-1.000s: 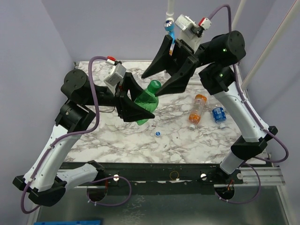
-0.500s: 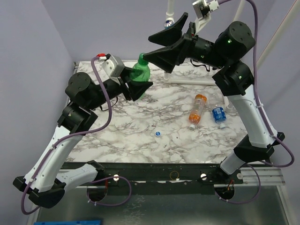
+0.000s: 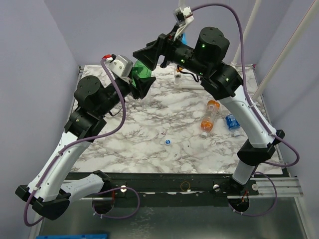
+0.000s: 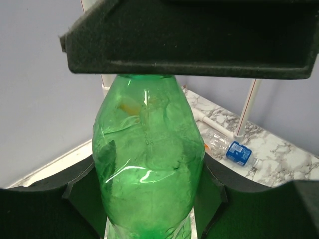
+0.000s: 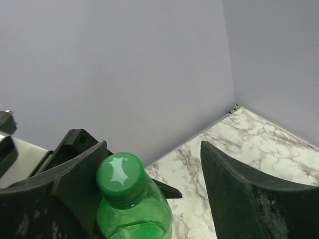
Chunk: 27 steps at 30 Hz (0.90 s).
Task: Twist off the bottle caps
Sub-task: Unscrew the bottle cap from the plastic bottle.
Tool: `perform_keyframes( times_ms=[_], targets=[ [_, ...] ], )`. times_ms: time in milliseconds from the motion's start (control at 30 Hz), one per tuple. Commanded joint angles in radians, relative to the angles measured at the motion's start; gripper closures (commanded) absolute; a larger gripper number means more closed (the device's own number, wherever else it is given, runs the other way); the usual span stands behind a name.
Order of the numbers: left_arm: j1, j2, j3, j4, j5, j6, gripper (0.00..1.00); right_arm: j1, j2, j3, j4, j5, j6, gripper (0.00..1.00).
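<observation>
My left gripper [image 3: 140, 82] is shut on the body of the green bottle [image 3: 142, 71], held upright above the back left of the table; its pads [image 4: 215, 195] press both sides of the bottle [image 4: 148, 164]. The green cap [image 5: 119, 178] sits on the bottle's neck. My right gripper [image 3: 145, 54] is open around the cap, which lies close to the left finger [image 5: 76, 185], with a wide gap to the right finger [image 5: 238, 196]. An orange bottle [image 3: 210, 115] and a blue-labelled bottle [image 3: 232, 122] lie at the right. A loose small cap [image 3: 168, 142] rests mid-table.
A white pipe stand [image 3: 182, 79] sits at the table's back edge, with white poles rising at the right. Purple walls close in on the left and back. In the left wrist view the right gripper's black finger [image 4: 189, 35] hangs across the top, above the bottle.
The left arm has raised the green bottle upright and carried it back-left. The right gripper has swung left over its cap and opened.
</observation>
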Motion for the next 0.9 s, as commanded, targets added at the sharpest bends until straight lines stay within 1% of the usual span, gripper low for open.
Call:
perform_keyframes(
  times_ms=[0,133,333,400,467,533,633,733,767,867],
  targets=[
    [0.001,-0.008,-0.009,0.025,-0.026,0.002,1.00,0.006,-0.047,-0.069,0.071,0.079,-0.004,0.29],
    [0.002,-0.010,-0.018,0.030,-0.022,-0.005,1.00,0.006,-0.059,-0.098,0.096,0.066,0.007,0.49],
    [0.001,-0.015,-0.027,0.033,-0.008,-0.010,1.00,0.005,-0.075,-0.130,0.125,0.043,0.012,0.72],
    [0.001,-0.018,-0.033,0.033,0.001,-0.011,1.00,0.006,-0.085,-0.142,0.138,0.033,0.005,0.82],
    [0.002,-0.024,-0.039,0.033,0.020,-0.019,1.00,0.005,-0.103,-0.153,0.158,0.018,-0.001,0.98],
    [0.002,-0.031,-0.041,0.033,0.064,-0.035,1.00,0.005,-0.120,-0.157,0.177,-0.009,-0.019,0.99],
    [0.001,-0.039,-0.036,0.032,0.170,-0.087,1.00,0.001,-0.137,-0.142,0.187,-0.107,-0.040,0.99],
    [0.001,-0.044,-0.016,0.035,0.340,-0.169,1.00,-0.029,-0.158,-0.152,0.246,-0.338,-0.011,0.99],
    [0.001,-0.041,-0.007,0.035,0.424,-0.198,1.00,-0.038,-0.163,-0.159,0.273,-0.450,0.003,0.99],
    [0.002,-0.032,0.028,0.044,0.666,-0.305,1.00,-0.049,-0.177,-0.217,0.459,-0.769,0.109,0.99]
  ],
)
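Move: The green bottle's cap is nearly between the right hand's open fingers, about 1 cm back and 1 cm to the left of their midpoint, at their height. The bottle's gripped body hangs some 9 cm below the cap. On the table, roughly 55 cm down, the loose cap lies about 3 cm back and 7 cm right, the orange bottle some 10 cm ahead and 29 cm right. From the left hand, the green cap is about 9 cm straight above. The right fingers close around the green cap and pinch it, while the left keeps its grip on the bottle's body and both hands sink about 1 cm. Then both draw back towards the bases, some 5 cm, the left also edging right, and twist against each other: right hand counter-clockwise, left clockwise, about 15 degrees each. ##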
